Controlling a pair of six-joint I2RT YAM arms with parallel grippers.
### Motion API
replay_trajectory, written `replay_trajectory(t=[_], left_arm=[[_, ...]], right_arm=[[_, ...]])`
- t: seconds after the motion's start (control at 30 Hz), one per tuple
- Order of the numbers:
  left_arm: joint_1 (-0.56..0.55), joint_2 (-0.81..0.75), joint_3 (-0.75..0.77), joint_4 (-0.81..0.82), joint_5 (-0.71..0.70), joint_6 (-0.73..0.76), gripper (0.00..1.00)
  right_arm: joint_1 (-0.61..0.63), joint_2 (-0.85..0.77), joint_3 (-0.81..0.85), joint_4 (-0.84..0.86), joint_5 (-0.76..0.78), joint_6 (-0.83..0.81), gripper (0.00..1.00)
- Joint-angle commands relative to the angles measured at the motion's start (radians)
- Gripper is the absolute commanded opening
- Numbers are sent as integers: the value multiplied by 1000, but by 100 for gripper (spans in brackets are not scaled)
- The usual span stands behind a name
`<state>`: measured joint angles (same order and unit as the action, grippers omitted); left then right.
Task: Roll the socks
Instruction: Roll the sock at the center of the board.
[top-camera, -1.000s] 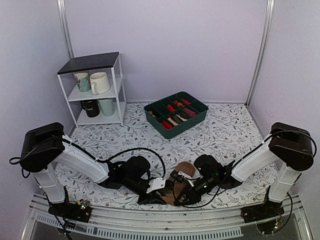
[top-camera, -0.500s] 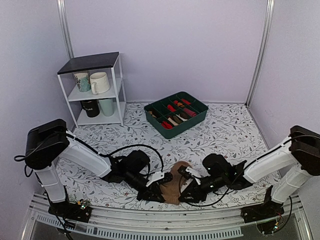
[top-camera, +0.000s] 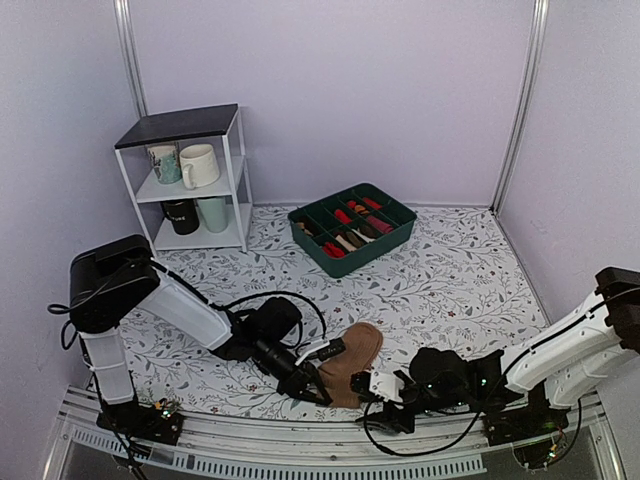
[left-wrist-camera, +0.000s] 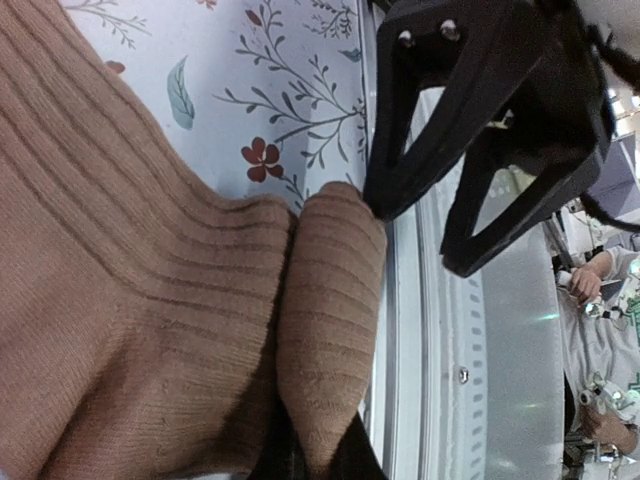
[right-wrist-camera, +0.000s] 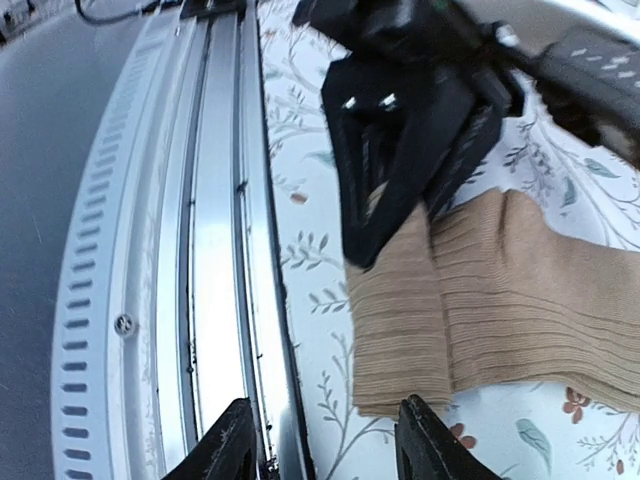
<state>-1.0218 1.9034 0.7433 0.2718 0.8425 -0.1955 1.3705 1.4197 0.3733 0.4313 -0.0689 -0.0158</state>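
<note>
The tan-brown ribbed socks lie partly folded near the table's front edge, the darker end pointing away. My left gripper is shut on a folded ridge of the socks at their near end, the knit pinched between its jaws. My right gripper stands open just right of the socks, holding nothing. In the right wrist view its fingertips straddle the front rail and table edge, a little short of the socks' near hem. The left gripper shows there, clamped on the fold.
A green divided box with rolled socks sits mid-table at the back. A white shelf with mugs stands at the back left. A metal rail runs along the near edge, right under my right gripper.
My right gripper has let go of the socks, opened, and drawn back toward the front rail. My left gripper has shut on the fold and stayed with the socks.
</note>
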Motion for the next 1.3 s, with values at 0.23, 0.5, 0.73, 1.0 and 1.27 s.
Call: replay_trajectory(t=[0.23, 0.5, 0.73, 1.0, 1.27], left_arm=[[3, 51, -17, -82, -2, -27, 0], [5, 51, -22, -82, -3, -22, 0], [6, 53, -19, -85, -3, -21, 0], [5, 54, -16, -89, 0, -18, 0], [6, 36, -14, -78, -13, 4, 13]], right_arm=[[93, 121, 74, 58, 380, -109, 50], [119, 109, 70, 83, 351, -159, 50], [119, 180, 94, 98, 262, -151, 49], [115, 256, 126, 48, 320, -90, 46], [93, 315, 157, -69, 205, 0, 20]])
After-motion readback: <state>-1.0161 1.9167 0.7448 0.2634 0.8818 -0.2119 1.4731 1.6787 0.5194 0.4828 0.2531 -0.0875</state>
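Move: The sock's rolled cuff, its left end shut in the left gripper, has its middle about 5 cm to the left of the right gripper, some 2 cm ahead and 3 cm below; from the left gripper it lies about 3 cm to the right, level with it front to back and in height. The sock's flat part stretches out beyond the roll, its middle about 8 cm farther out than the roll's middle and 1 cm to the right of it. The table's near edge runs about 3 cm behind the roll. Keep the left gripper shut on the roll's left end and hold it still. Bring the half-open right gripper in over the roll's free right end, dipping and easing forward, lifting slightly, then moving left and down, about 5 cm off its start in all, while the wrist rolls some 15 degrees. Only once its fingers straddle the roll, begin closing them around it. ##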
